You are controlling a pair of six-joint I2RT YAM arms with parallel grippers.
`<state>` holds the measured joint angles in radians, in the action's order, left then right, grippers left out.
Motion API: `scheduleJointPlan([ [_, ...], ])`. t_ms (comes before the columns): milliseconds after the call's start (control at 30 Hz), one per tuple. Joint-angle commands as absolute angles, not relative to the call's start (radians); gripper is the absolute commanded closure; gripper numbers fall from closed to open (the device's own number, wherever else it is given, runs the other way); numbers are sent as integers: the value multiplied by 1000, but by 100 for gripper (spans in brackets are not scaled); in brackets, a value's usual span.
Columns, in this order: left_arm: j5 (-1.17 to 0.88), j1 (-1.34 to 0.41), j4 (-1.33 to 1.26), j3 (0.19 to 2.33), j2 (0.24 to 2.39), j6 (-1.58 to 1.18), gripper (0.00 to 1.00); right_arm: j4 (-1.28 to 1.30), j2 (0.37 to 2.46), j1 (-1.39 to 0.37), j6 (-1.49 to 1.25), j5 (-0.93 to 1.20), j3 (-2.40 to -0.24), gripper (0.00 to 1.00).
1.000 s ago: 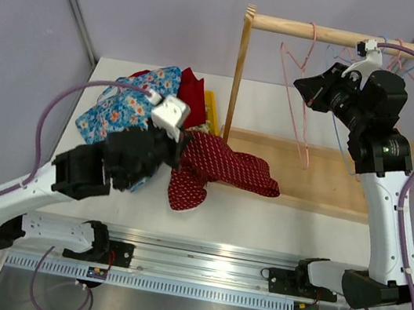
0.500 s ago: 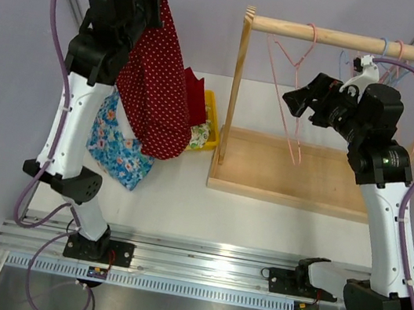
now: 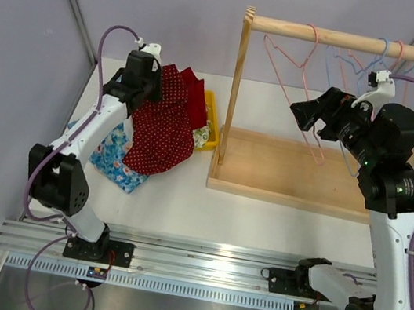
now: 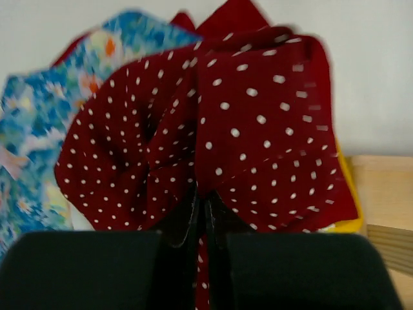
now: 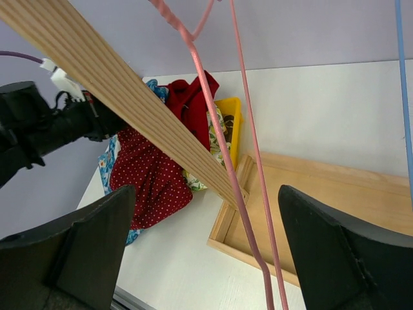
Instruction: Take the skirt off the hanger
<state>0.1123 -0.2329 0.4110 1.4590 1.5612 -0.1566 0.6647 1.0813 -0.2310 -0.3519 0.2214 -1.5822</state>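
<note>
The skirt is dark red with white dots and is draped over the clothes pile at the table's left. My left gripper is shut on its top edge. In the left wrist view the gripper pinches a fold of the skirt between nearly touching fingers. The pink hanger hangs bare on the wooden rail. My right gripper is up beside it and open. In the right wrist view the hanger's wires pass between the wide-apart fingers of the gripper without being pinched.
A blue floral garment, a plain red one and a yellow bin lie under and beside the skirt. The rack has an upright post and a wooden base tray. More blue and pink hangers hang further right.
The left arm has come down from high up, laying the skirt on the pile. The right gripper has opened, letting go of the pink hanger, and shifted slightly right.
</note>
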Motion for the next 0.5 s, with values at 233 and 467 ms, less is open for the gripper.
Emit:
scheduleJointPlan([
  [233,44,-127,480,1681,1755,-302,1,727,985,-230,-330,216,-1657,1],
  [467,74,-130,537,1657,1435,-261,1,752,894,-232,-328,166,-1637,1],
])
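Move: My left hand still grips the upper end of the red dotted skirt, whose middle lies about 9 cm back, 4 right and 12 below that hand, over the mostly hidden yellow basket. The plain red skirt is level with my hand, 10 cm to its right; the blue floral one some 12 cm back, 8 left. From my right hand the dotted skirt is 36 cm left, 7 ahead, far below; the empty pink hanger is about 6 cm ahead, 2 left. My left hand presses on down about 6 cm towards the pile, easing forward and left some 4 cm each, while its fingers open wide and let go of the dotted skirt; then it rises about 7 cm clear, drawing slightly back. Meanwhile my right hand, fingers still wide, backs off about 6 cm and climbs, leaving the pink hanger. ##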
